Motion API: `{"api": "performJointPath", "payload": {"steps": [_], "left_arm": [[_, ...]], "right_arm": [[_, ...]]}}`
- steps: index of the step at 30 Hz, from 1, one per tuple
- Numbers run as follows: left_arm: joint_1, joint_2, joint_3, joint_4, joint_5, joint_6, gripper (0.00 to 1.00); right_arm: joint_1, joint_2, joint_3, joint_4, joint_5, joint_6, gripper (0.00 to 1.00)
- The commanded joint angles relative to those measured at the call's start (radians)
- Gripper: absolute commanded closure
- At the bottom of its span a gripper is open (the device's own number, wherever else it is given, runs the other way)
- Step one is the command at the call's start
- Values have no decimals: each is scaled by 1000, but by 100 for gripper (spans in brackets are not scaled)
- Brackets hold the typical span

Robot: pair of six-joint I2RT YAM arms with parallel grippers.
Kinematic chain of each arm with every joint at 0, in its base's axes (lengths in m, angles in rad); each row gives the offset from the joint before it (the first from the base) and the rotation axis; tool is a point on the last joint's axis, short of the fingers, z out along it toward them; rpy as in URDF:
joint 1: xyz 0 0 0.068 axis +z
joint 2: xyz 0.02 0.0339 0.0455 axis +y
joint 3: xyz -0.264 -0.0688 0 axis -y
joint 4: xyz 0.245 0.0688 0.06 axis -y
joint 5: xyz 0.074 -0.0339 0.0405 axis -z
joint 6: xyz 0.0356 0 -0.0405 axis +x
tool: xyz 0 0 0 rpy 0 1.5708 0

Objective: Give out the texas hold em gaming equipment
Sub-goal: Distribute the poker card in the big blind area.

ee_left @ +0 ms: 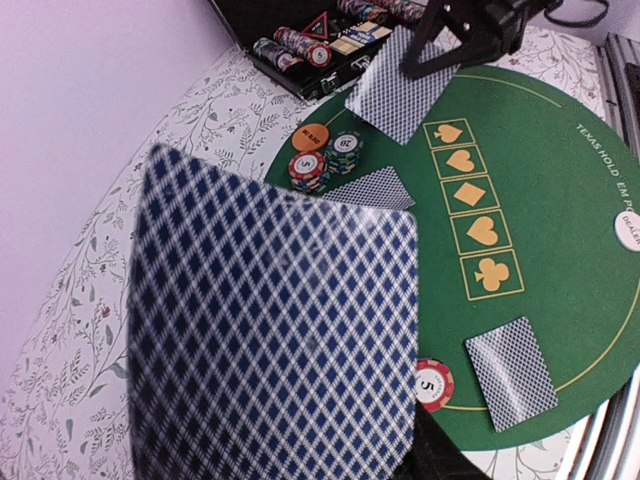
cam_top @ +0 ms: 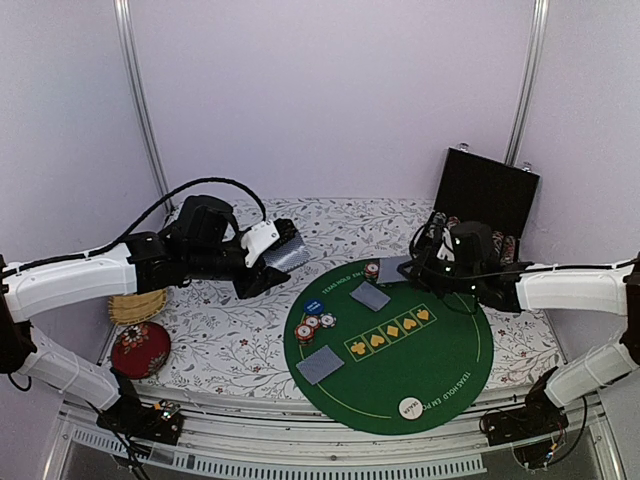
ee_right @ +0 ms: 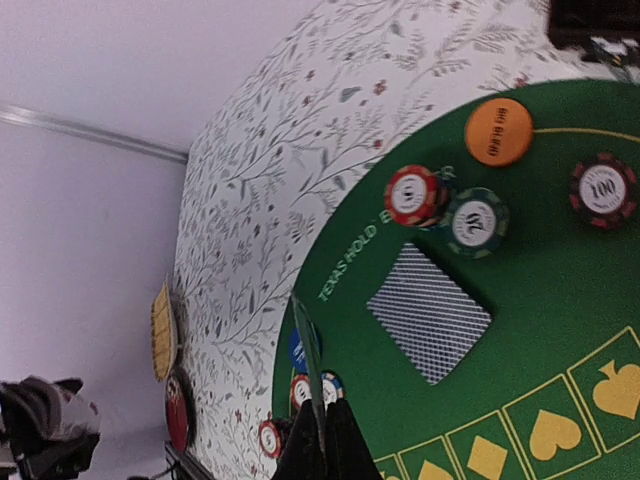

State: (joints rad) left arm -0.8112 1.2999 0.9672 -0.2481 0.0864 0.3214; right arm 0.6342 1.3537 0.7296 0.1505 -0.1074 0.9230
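My left gripper (cam_top: 262, 262) is part open around a stack of playing cards (cam_top: 287, 254) held over the flowered cloth left of the round green mat (cam_top: 440, 380). In the left wrist view the stack's blue-checked back (ee_left: 280, 330) hides the fingers. My right gripper (cam_top: 410, 268) is shut on a single card (cam_top: 393, 268) above the mat's far edge. That card stands edge-on (ee_right: 310, 350) between the dark fingertips (ee_right: 345, 450). One card (ee_right: 430, 312) lies face down beside red (ee_right: 412, 195) and green chips (ee_right: 475, 222) and an orange disc (ee_right: 498, 131). Another card (cam_top: 320, 365) lies at the mat's near left.
An open black case (cam_top: 488, 190) with chip rows stands at the back right. A blue disc (cam_top: 314, 306) and chips (cam_top: 305, 331) sit on the mat's left edge, a white dealer button (cam_top: 410, 407) at its front. A straw basket (cam_top: 135, 305) and red cushion (cam_top: 140, 350) lie far left.
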Motion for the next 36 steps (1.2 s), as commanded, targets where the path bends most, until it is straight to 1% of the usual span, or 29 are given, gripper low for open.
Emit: {"api": "performJointPath", "payload": {"steps": [1,5,10,15,20,26,36], "left_arm": [[5,-19,-2,23,12,3,53],[6,-19,-4,23,13,3,53],[6,-19,-4,23,12,4,52],[5,-20,-5,23,12,4,52],[6,-21,-5,21,12,6,52],[5,-25,-5,22,12,6,52],[6,-28,-7,22,13,6,52]], "right_arm": [[4,67,-94,286,123,326,98],[2,165,-99,341,127,402,98],[2,285,-95,419,71,516,98],[9,364,-60,463,41,572,98],[28,415,-6,464,32,572,98],[37,475,3,485,10,632,98],[39,501,7,488,25,658,97]]}}
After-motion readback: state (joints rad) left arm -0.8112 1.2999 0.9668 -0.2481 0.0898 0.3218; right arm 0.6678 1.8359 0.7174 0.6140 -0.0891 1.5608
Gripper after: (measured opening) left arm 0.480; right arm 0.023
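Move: The right hand holds a card; the card already lying in the big blind area is about 4 cm ahead, 8 cm to its left and 13 cm below. The green chip stack sits roughly 9 cm ahead and 4 cm left, the red stack 10 cm ahead and 7 cm left, the big blind button 12 cm ahead and 3 cm left. From the left hand, the lying card is some 7 cm ahead, 20 cm right and 18 cm below. The right hand sinks about 11 cm, easing left-forward towards the lying card, wrist tipping down, fingers still pinching its card. ##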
